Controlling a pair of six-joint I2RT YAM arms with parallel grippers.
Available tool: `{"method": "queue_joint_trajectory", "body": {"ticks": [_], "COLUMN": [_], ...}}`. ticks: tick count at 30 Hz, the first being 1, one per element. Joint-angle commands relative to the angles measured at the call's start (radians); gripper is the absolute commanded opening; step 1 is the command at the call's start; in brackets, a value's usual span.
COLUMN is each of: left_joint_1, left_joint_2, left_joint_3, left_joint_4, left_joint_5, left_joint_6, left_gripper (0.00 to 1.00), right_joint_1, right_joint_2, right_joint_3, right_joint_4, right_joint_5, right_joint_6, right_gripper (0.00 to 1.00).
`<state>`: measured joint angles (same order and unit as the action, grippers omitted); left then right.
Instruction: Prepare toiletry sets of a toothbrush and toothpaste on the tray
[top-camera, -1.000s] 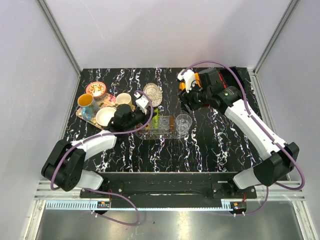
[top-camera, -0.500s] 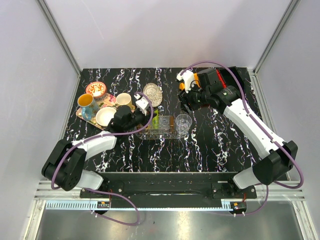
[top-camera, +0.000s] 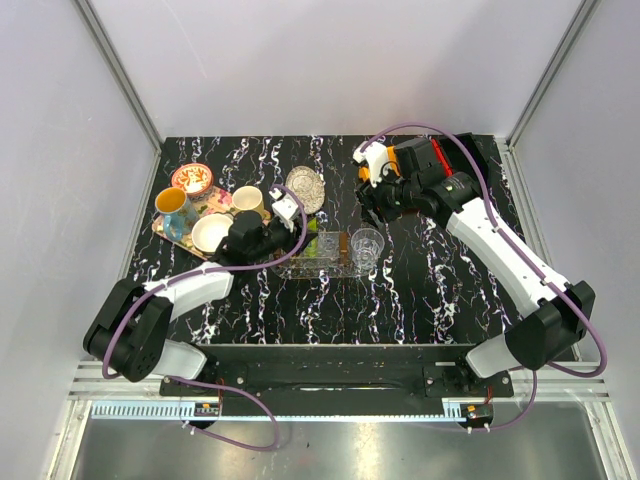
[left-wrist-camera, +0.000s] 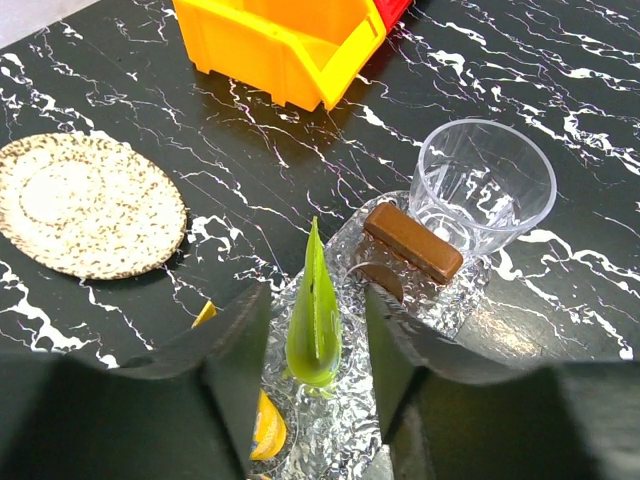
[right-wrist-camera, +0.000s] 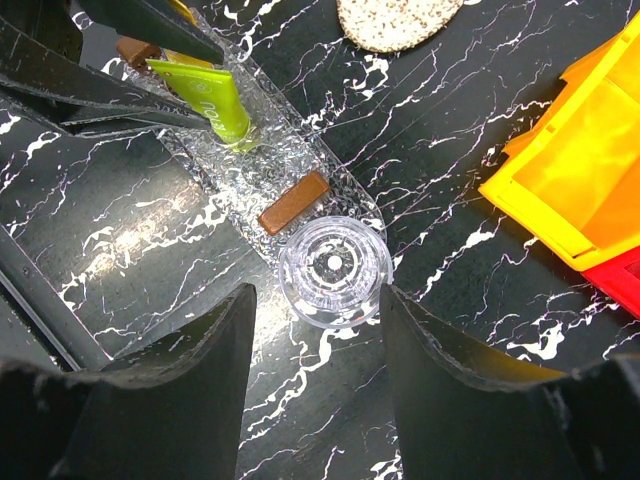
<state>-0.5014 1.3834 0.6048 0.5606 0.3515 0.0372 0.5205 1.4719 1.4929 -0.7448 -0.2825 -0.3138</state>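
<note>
The clear oval tray (top-camera: 335, 268) lies mid-table and also shows in the left wrist view (left-wrist-camera: 340, 440) and the right wrist view (right-wrist-camera: 262, 168). The lime green toothpaste tube (left-wrist-camera: 315, 310) stands on edge on it, between the fingers of my left gripper (left-wrist-camera: 315, 300), with a gap on each side. The orange-yellow tube (left-wrist-camera: 262, 428) lies on the tray beside and under my left finger. My left gripper (top-camera: 295, 235) is open. My right gripper (right-wrist-camera: 313, 295) is open and empty, above the table just short of a clear cup (right-wrist-camera: 333, 268). No toothbrush is in view.
A brown bar (left-wrist-camera: 412, 241) lies on the tray next to the clear cup (left-wrist-camera: 484, 185). A small round speckled dish (left-wrist-camera: 85, 205) sits behind the tray. An orange bin (left-wrist-camera: 280, 40) stands at the back. A colourful tray with cups (top-camera: 200, 215) is at the left.
Very little. My right gripper has stayed where it was. My left gripper stays around the green tube on the tray.
</note>
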Motion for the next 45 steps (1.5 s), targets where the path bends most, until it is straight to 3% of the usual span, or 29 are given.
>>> {"method": "queue_joint_trajectory", "body": {"ticks": [1,6,34,45], "left_joint_1": [0.006,0.004,0.004,0.008], "left_joint_2": [-0.021,-0.04,-0.29,-0.311], "left_joint_3": [0.016,0.036,0.138,0.276], "left_joint_4": [0.012,-0.01,-0.26,-0.441], "left_joint_5": [0.018,0.02,0.037,-0.019], "left_joint_6": [0.02,0.024,0.072,0.076], "left_gripper": [0.5,0.58,0.68,0.75], "right_joint_1": [-0.008,-0.008,-0.016,-0.149], "right_joint_2": [-0.03,-0.03,-0.012,0.086], "right_joint_3": [-0.002,-0.002,0.026,0.09], "right_joint_4": [0.038,0.038,0.038,0.045], "right_joint_5": [-0.017,-0.018,0.032,0.204], "right_joint_6": [0.004,0.004,0.004,0.042], "right_gripper": [0.58,0.58,0.58,0.58]}}
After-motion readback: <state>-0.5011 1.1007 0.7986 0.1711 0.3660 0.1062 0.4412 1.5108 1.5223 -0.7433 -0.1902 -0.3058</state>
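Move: The green toothpaste stands on the clear tray right at the left hand's parted fingers, about 1 cm ahead and 1 cm to the right, its middle roughly level with them. The yellow toothpaste is some 4 cm to its left; the clear cup is about 13 cm right of the left hand. For the right hand, the toothbrush in the red bin lies some 15 cm ahead, 12 cm right and 15 cm below; the cup is almost straight beneath, with the yellow bin 17 cm ahead and 3 cm right. The green toothpaste is left standing as the left hand, already loosened, spreads its fingers wider, dips barely 1 cm, then climbs about 12 cm clear of it, easing slightly back and tilting up a little. Late on, the waiting right hand sets off level, some 5 cm forward and right towards the toothbrush in the red bin, turning clockwise about 10 degrees with its fingers staying open. ##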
